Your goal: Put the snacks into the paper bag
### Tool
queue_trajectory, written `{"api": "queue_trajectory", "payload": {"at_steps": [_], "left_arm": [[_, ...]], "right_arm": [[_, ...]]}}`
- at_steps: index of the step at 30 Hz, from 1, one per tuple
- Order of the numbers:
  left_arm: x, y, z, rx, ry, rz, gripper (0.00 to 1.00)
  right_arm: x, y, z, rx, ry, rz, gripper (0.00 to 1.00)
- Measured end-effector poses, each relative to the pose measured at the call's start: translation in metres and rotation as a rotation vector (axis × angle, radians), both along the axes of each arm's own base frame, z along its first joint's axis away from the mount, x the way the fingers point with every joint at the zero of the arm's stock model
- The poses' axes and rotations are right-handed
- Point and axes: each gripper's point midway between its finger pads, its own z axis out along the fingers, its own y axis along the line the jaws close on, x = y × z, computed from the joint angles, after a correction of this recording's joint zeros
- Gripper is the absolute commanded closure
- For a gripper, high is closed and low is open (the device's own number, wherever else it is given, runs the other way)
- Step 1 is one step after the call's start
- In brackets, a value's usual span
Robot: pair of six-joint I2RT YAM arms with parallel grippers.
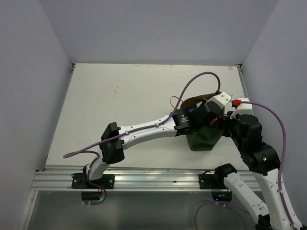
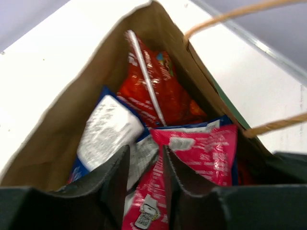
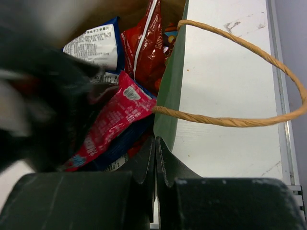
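The dark green paper bag stands upright at the table's right. Its brown inside holds a red Doritos bag, a blue bag with a white label and a large pink-white packet. My left gripper is inside the bag's mouth, jaws apart, with the pink packet lying loose between and below them. My right gripper is shut on the rim of the bag's green wall. The red bag and the pink packet also show there.
Brown rope handles loop out from the bag's rim toward the table's right edge. The left arm stretches across the front of the table. A metal rail runs along the near edge. Grey walls enclose the table.
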Motion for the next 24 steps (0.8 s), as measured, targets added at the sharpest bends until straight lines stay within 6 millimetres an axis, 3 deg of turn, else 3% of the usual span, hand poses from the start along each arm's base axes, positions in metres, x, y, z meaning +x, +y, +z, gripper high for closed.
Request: {"api": "queue_trajectory", "payload": {"at_steps": [1, 2, 4, 6, 10, 12, 14, 16, 21, 24], "left_arm": [[0.0, 0.003, 0.011, -0.022, -0.017, 0.001, 0.45], [0.0, 0.008, 0.026, -0.053, -0.037, 0.005, 0.38], [-0.002, 0.024, 0.064, -0.14, -0.083, 0.028, 0.12], [-0.005, 0.05, 0.115, -0.26, -0.146, 0.063, 0.0], [-0.011, 0.116, 0.209, -0.483, -0.246, 0.181, 0.0], [-0.013, 0.143, 0.232, -0.544, -0.269, 0.239, 0.0], [-0.011, 0.164, 0.237, -0.566, -0.267, 0.292, 0.0], [-0.006, 0.172, 0.225, -0.554, -0.244, 0.32, 0.0], [0.013, 0.171, 0.147, -0.403, -0.128, 0.356, 0.0], [0.018, 0.171, 0.113, -0.347, -0.057, 0.361, 0.0]], "right_arm": [[0.0, 0.0, 0.0, -0.001, -0.001, -0.001, 1.0], [0.0, 0.0, 0.0, -0.001, -0.001, -0.002, 1.0], [0.0, 0.0, 0.0, -0.001, -0.001, -0.002, 1.0], [0.0, 0.0, 0.0, -0.001, -0.001, -0.002, 1.0], [0.0, 0.0, 0.0, -0.001, -0.001, -0.002, 1.0], [0.0, 0.0, 0.0, -0.001, -0.001, -0.002, 1.0], [0.0, 0.0, 0.0, -0.001, -0.001, -0.002, 1.0], [0.0, 0.0, 0.0, -0.001, -0.001, -0.002, 1.0], [0.0, 0.0, 0.0, -0.001, -0.001, -0.002, 1.0], [0.0, 0.0, 0.0, -0.001, -0.001, -0.002, 1.0]]}}
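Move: The pink snack lies inside the paper bag, just under the left fingertips, its middle about 5 cm below, 2 back and 3 to the left. From that hand the blue snack is some 3 cm ahead, 6 left and 7 below; the red one is about 6 cm straight ahead and 7 below. The right hand, shut at the bag's right rim, has the pink snack about 7 cm left, 4 ahead and 6 below. Left hand opens wide above the pink snack, rises about 23 cm, swinging 17 left, then sinks 12. ##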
